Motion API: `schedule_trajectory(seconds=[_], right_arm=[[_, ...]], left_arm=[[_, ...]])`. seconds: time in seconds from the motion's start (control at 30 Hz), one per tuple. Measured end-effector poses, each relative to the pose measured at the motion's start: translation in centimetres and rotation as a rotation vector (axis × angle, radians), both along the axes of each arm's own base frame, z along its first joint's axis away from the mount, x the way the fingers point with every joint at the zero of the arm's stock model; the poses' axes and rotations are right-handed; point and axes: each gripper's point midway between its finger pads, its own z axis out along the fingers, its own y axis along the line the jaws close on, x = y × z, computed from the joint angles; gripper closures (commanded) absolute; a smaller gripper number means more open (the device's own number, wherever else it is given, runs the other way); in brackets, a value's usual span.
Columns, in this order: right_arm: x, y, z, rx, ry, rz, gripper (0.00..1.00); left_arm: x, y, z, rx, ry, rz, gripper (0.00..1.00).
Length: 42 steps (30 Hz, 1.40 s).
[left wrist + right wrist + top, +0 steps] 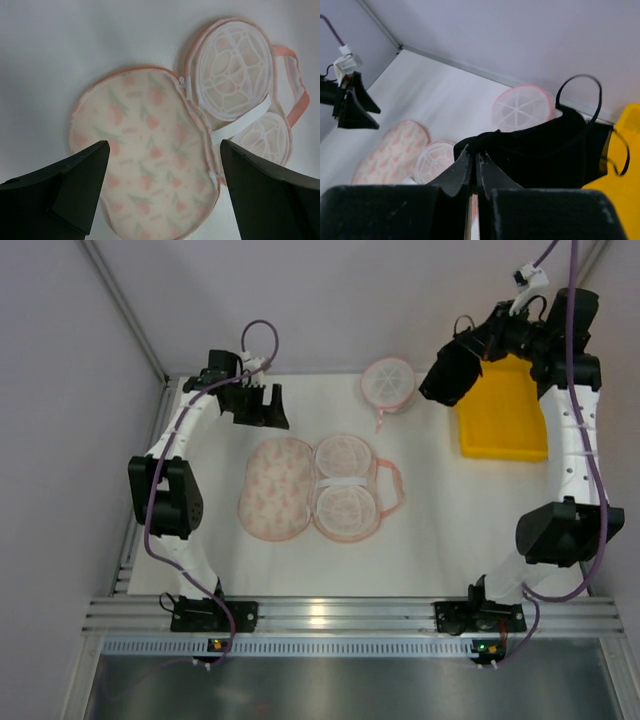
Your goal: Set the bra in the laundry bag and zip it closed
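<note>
The laundry bag (275,490) lies open in the middle of the table. Its tulip-print flap (145,170) is folded out to the left, and two white mesh domes (345,483) sit to its right. My left gripper (164,145) hovers above the flap, open and empty, at the back left (262,405). The black bra (540,150) hangs from my right gripper (474,152), which is shut on its edge. A thin strap (577,82) loops upward. That gripper is raised at the back right (447,378), apart from the bag.
A small round white mesh disc (388,383) with a pink rim lies behind the bag. A yellow tray (505,415) sits at the back right under the right arm. The bag's pink handle loop (392,485) sticks out to the right. Walls close in on the left, back and right.
</note>
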Motion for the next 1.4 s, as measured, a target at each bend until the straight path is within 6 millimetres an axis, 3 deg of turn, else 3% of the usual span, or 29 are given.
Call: schedule_trajectory(seconds=[0.2, 0.37, 0.53, 0.67, 0.9, 1.17, 1.27, 1.4], right_arm=[[-0.9, 5.7, -0.3, 0.027, 0.027, 0.116, 1.00], [-1.6, 9.8, -1.5, 0.063, 0.081, 0.189, 1.00], [-3.0, 14.8, -5.4, 0.087, 0.198, 0.259, 1.00], [-3.3, 17.5, -8.8, 0.095, 0.282, 0.266, 1.00], [-3.5, 20.1, -13.4, 0.120, 0.410, 0.225, 1.00], [-2.9, 21.0, -13.7, 0.143, 0.405, 0.107, 1.00], [-3.8, 21.1, -14.7, 0.139, 0.435, 0.056, 1.00], [-6.5, 22.6, -15.9, 0.146, 0.499, 0.063, 1.00]], left_arm=[[-0.3, 2.8, -0.4, -0.042, 0.043, 0.085, 0.03], [-1.9, 2.7, -1.2, -0.054, 0.082, 0.083, 0.04], [-2.4, 2.4, -1.6, -0.055, 0.099, 0.082, 0.04], [-2.4, 2.4, -1.6, -0.058, 0.102, 0.087, 0.04], [-2.3, 2.4, -1.6, -0.056, 0.103, 0.092, 0.04], [-2.3, 2.5, -1.6, -0.056, 0.103, 0.092, 0.04], [-2.3, 2.4, -1.5, -0.059, 0.103, 0.089, 0.04], [-2.4, 2.3, -1.6, -0.063, 0.105, 0.086, 0.04]])
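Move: The right hand, holding the bra high over the table, is bound for the laundry bag's mesh panel, centred about 28 cm to its left, 12 cm back and roughly 38 cm below. The printed panel adjoins it, some 46 cm left and 12 cm back. The mesh disc lies about 20 cm ahead and 15 cm left; the yellow bin, 11 cm ahead and 18 cm right. From the left hand the mesh panel is 20 cm right, 11 cm back, 15 cm below. Still pinching the black bra in shut fingers, the right hand carries it left about 23 cm, away from the bin, first nearly level and then sinking some 16 cm towards the mesh panel, with a late draw back of several centimetres. Its wrist tips nearly 30 degrees further down. The left hand, empty and open, eases about 3 cm left and back, sinks slightly, then waits. ##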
